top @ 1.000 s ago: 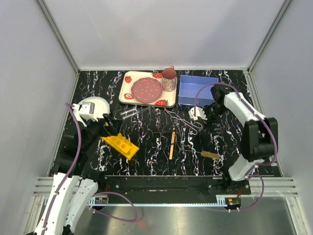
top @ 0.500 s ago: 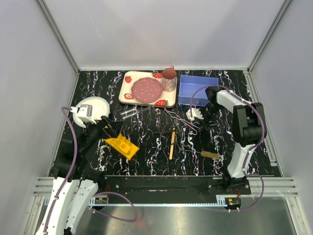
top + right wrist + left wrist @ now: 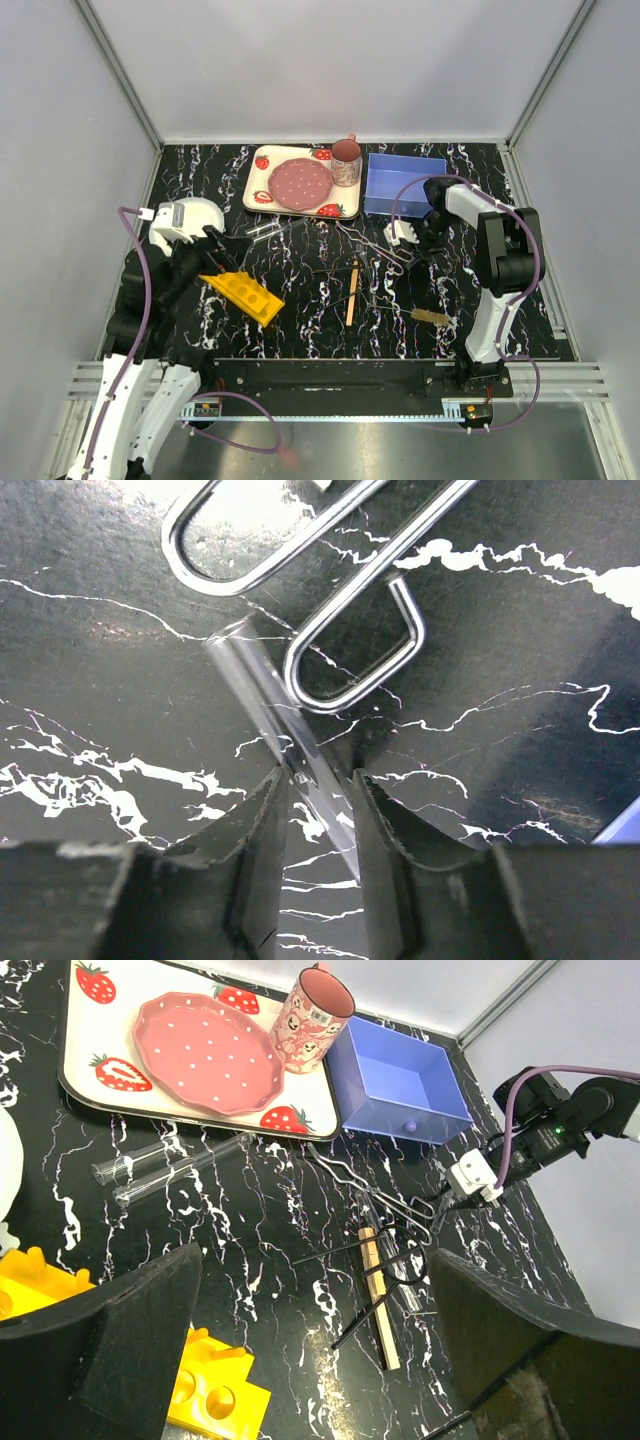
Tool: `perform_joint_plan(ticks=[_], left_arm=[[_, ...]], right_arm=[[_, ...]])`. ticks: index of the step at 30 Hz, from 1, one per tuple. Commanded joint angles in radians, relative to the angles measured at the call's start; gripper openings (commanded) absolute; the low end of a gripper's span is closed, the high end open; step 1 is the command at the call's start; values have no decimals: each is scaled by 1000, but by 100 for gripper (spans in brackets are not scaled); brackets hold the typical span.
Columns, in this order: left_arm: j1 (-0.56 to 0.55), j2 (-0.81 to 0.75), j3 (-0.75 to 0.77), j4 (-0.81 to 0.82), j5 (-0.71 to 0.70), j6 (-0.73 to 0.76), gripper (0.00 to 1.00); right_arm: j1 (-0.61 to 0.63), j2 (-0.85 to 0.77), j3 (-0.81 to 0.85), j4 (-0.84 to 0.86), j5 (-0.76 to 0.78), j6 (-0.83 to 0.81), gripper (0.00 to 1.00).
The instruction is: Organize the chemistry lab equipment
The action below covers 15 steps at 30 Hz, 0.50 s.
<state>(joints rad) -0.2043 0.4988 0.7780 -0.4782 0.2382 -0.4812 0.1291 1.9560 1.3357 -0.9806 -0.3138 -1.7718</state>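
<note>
In the right wrist view a clear glass tube (image 3: 262,688) lies slantwise on the black marble table and runs in between the fingers of my right gripper (image 3: 320,785). The jaws stand narrowed around it. The left fingertip (image 3: 268,798) is at the glass, and a slit shows on the right side. The wire tongs (image 3: 350,590) lie just beyond. My left gripper (image 3: 310,1360) hangs wide open and empty above the yellow rack (image 3: 205,1390). Two more tubes (image 3: 165,1165), the wooden stick (image 3: 380,1305) and the brush (image 3: 432,317) lie loose.
A strawberry tray (image 3: 258,200) with a pink plate and a cup (image 3: 346,162) stands at the back, beside a blue box (image 3: 403,185). A white plate (image 3: 205,212) lies at the left. A black wire ring holder (image 3: 400,1255) crosses the stick.
My right gripper has come down over the tube beside the tongs, and its jaws have narrowed from wide open. The left arm has shifted a little to the left, still open.
</note>
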Motion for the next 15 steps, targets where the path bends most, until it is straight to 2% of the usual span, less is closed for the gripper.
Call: perform_joint_plan(ticks=[1,6,10,11,13,15], left_arm=[[-1,-16,-2,68,50,-42,99],[-1,-9,-123,263,193,-226,99],[-20,46,-265,513,303,-550,99],[-38,64,-311,618,323,-583,99],[-131,102,-324,658,291,-597,99],[-219,142,-306,653,178,-577,99]], right_arm=[[-11,-20,-33,0,15,18,34],[-26,-35,-24,-12,5,101,19],[-49,-74,-9,-35,-63,164,17],[-51,-86,-9,-39,-76,190,17],[-52,-117,-7,-62,-103,212,16],[-54,-149,-6,-81,-119,254,16]])
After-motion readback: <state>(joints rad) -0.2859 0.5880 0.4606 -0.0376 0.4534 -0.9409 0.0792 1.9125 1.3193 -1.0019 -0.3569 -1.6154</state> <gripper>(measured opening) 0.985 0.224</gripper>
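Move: The test tube I close on with my right hand lies right between my fingertips, its middle about 1 cm back and 1 cm left. The tongs' handle ends are some 8 cm left and 2 cm back, and the blue drawer box is about 17 cm ahead, 7 cm left. From my open left hand the tube is roughly 46 cm right, 12 cm ahead and 27 cm down; the yellow rack is 4 cm ahead, 2 cm left, well below. I shut my right fingers on the test tube and pinch it, easing about 1.5 cm back and right while turning some 10 degrees clockwise, then begin to rise by about 1 cm. Meanwhile my left hand, still wide open, swings about 7 cm right and 5 cm down towards the tube, gathering speed and rolling its left side down. ##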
